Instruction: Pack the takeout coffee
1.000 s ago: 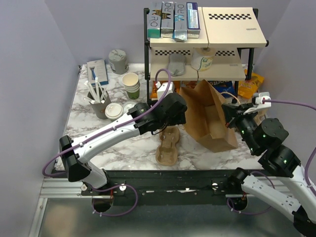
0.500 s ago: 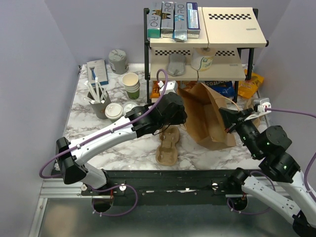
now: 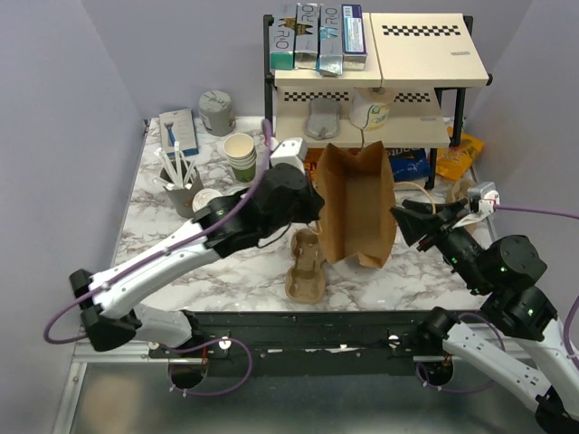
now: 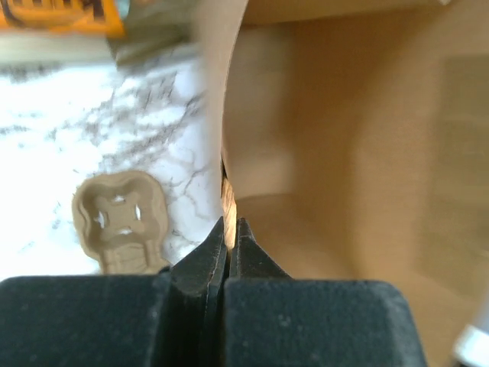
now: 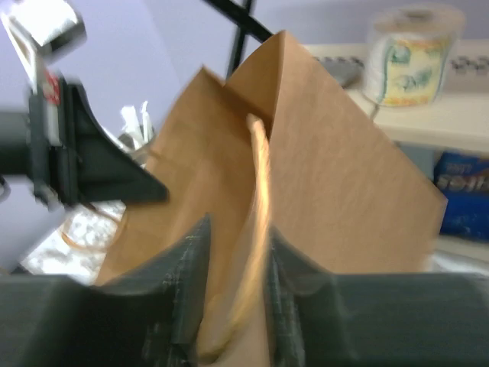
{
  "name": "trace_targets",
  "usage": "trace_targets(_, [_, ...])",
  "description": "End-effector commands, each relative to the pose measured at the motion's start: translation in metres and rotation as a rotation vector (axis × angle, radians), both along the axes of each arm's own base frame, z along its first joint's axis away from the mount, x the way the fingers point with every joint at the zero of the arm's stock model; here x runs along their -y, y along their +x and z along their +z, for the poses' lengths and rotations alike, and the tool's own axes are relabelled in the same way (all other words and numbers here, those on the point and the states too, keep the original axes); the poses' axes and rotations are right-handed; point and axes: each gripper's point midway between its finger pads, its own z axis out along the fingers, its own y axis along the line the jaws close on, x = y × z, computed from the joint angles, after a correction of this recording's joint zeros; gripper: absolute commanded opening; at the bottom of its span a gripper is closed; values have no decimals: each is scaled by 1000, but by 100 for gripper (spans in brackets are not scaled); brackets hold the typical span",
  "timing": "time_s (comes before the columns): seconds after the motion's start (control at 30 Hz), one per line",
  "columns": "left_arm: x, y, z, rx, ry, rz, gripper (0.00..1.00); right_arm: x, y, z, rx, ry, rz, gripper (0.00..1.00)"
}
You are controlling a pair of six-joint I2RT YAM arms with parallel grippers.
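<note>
The takeout coffee (image 3: 204, 199), its white lid partly hidden behind my left arm, stands on the marble table left of centre. A brown paper bag (image 3: 357, 203) stands upright in the middle. My left gripper (image 3: 312, 206) is shut on the bag's left rim; the left wrist view shows its tips (image 4: 231, 223) pinching the paper edge of the bag (image 4: 344, 153). My right gripper (image 3: 409, 221) sits at the bag's right side, open. In the right wrist view the bag's (image 5: 328, 153) paper handle (image 5: 256, 191) runs loosely through the right gripper (image 5: 237, 233).
A cardboard cup carrier (image 3: 306, 267) lies in front of the bag, also seen as the carrier (image 4: 121, 222). A stack of lidless cups (image 3: 241, 154) and a grey cup of white sticks (image 3: 181, 181) stand back left. A two-tier shelf (image 3: 362, 86) and snack bags (image 3: 457, 154) are behind.
The bag has gone from slumped to standing upright. My left gripper closed on its left rim and lifted it. My right gripper opened off the handle and drew back slightly.
</note>
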Motion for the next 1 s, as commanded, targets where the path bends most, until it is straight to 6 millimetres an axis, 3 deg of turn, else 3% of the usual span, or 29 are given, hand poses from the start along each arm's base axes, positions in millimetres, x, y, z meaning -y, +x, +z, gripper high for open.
trace_targets(0.0, [-39, -30, 90, 185, -173, -93, 0, -14, -39, 35, 115, 4, 209, 57])
trace_targets(0.03, [-44, -35, 98, 197, -193, -103, 0, -14, -44, 39, 132, 5, 227, 67])
trace_targets(0.17, [-68, -56, 132, 249, -248, -145, 0, -3, -53, 51, 169, 30, 213, 92])
trace_targets(0.27, [-90, -64, 144, 271, -264, -126, 0, 8, -48, 48, 165, 31, 145, 100])
trace_targets(0.37, [-117, -67, 155, 288, -284, -53, 0, 8, -36, 31, 143, -36, 110, 100])
trace_targets(0.4, [-130, -71, 157, 285, -291, -27, 0, 4, -35, 22, 139, -83, 129, 100])
trace_targets(0.47, [-156, -69, 169, 310, -303, 56, 0, -24, -39, 0, 170, -234, 278, 100])
trace_targets(0.53, [-182, -71, 164, 290, -273, 133, 0, -54, -44, -26, 143, -330, 453, 100])
trace_targets(0.6, [-211, -72, 159, 277, -233, 218, 0, -73, -44, -40, 139, -385, 556, 100])
trace_targets(0.67, [-225, -74, 154, 263, -231, 265, 0, -91, -40, -52, 164, -418, 634, 100])
trace_targets(0.77, [-241, -81, 141, 229, -209, 294, 0, -107, -44, -34, 284, -334, 686, 100])
trace_targets(0.8, [-240, -81, 133, 214, -186, 292, 0, -110, -49, -11, 360, -281, 701, 100])
trace_targets(0.97, [-199, -75, 111, 175, -109, 178, 0, -117, -73, 64, 341, -21, 802, 100])
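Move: The paper bag hangs with its mouth roughly level with my hands. Its middle is about 7 cm right of my left hand, 1 cm ahead and 12 cm below; from my right hand it is about 6 cm left, 3 cm ahead and 14 cm below. The cup carrier on the table lies some 28 cm below my left hand, 4 cm back and 3 cm left; the cup stack stands about 20 cm ahead, 22 cm left and 24 cm below that hand. Keeping its pinch on the near-side handle, my left hand lifts about 16 cm, then swings the bag mostly left, some 22 cm in all, and back towards me, sinking a little at the end. My right hand opens fully and frees the other handle, backs up and away, then sweeps left and down after the bag, turning some 40 degrees counter-clockwise; it stays wide open beside the loose handle and rises slightly last. ##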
